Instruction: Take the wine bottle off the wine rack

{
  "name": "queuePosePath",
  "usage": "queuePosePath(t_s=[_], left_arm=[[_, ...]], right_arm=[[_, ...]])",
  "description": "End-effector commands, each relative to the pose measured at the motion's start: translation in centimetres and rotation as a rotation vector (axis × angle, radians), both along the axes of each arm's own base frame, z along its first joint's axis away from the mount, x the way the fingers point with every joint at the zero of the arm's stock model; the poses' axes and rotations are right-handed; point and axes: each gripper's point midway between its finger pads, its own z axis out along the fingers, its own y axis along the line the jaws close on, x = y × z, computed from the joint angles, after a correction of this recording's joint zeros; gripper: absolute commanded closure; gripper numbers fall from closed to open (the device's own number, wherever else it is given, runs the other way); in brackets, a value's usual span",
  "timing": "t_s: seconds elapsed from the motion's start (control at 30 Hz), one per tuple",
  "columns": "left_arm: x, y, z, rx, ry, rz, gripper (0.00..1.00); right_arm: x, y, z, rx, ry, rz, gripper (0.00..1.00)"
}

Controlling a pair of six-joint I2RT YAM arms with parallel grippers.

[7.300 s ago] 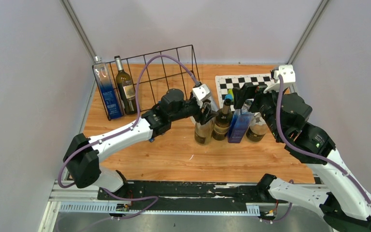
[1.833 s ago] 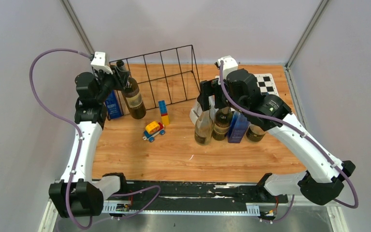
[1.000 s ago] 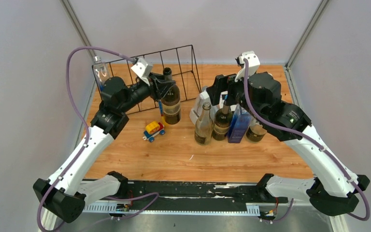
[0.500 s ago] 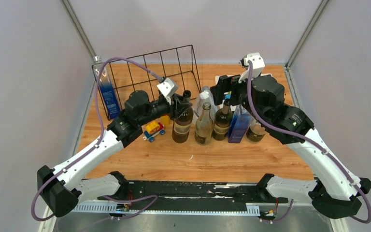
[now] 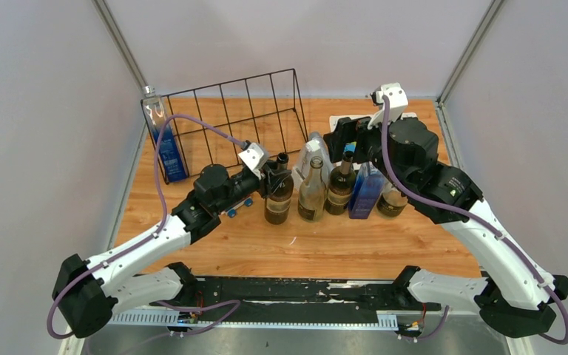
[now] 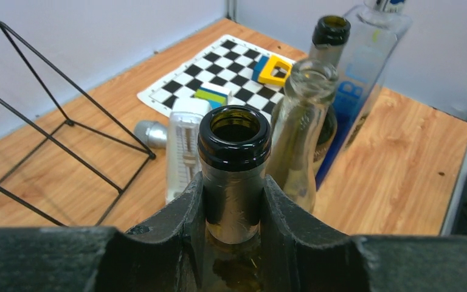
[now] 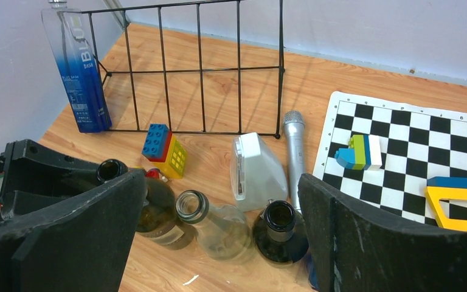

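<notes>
The dark green wine bottle (image 5: 279,198) stands upright at the left end of a row of bottles, out of the wine rack (image 5: 231,117). My left gripper (image 5: 274,176) is shut on its neck (image 6: 234,159), and the fingers (image 6: 185,210) press both sides just below the black lip. Whether its base rests on the table I cannot tell. The black wire wine rack (image 7: 202,72) stands at the back left with a tall blue bottle (image 5: 164,142) in its left end. My right gripper (image 5: 355,140) hovers open above the row, its fingers (image 7: 73,234) spread wide around nothing.
A clear bottle (image 5: 312,192), a dark bottle (image 5: 340,188), a blue bottle (image 5: 367,192) and a brown one (image 5: 393,201) stand close together. Behind them lie a white box (image 7: 256,170), a silver microphone (image 7: 293,143), a toy block (image 7: 165,149) and the chessboard mat (image 7: 413,152) with blocks.
My left arm has carried the wine bottle out of the rack, rightward and toward the front, and down beside the clear bottle. The right gripper has stayed open and shifted only a little.
</notes>
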Motion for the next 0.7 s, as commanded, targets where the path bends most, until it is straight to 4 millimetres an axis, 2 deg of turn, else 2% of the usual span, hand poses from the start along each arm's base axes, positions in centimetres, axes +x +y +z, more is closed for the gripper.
queuePosePath(t_s=[0.0,0.3,0.67], left_arm=[[1.1,0.5,9.0,-0.225,-0.272,0.061,1.0],[3.8,1.1,8.2,-0.231,-0.348,0.175,1.0],[5.3,0.5,6.3,-0.289,-0.349,0.169,1.0]], right_arm=[[-0.4,-0.3,1.6,0.043,-0.044,0.006,0.03],[-0.5,-0.3,1.6,0.043,-0.043,0.014,0.03],[-0.2,0.7,0.7,0.027,-0.021,0.046,0.03]])
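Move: The left hand already grips the dark wine bottle by its neck; the open table spot for it is about 6 cm straight ahead and 22 cm below. The clear bottle stands 9 cm right and level with the hand, the white upright thing 11 cm ahead and 9 right, the toy block tower 10 ahead and 8 left. From the idle right hand, that spot is about 5 cm ahead, 12 left and 34 below. Forward some 5 to 6 cm goes the left hand, in a low arc that first rises about 2 cm and then sinks back to its starting height, carrying the wine bottle past the clear bottle's left side. The wrist tips up about 10 degrees and turns slightly counter-clockwise, swinging the bottle's foot forward; the fingers keep their grip on the neck. ##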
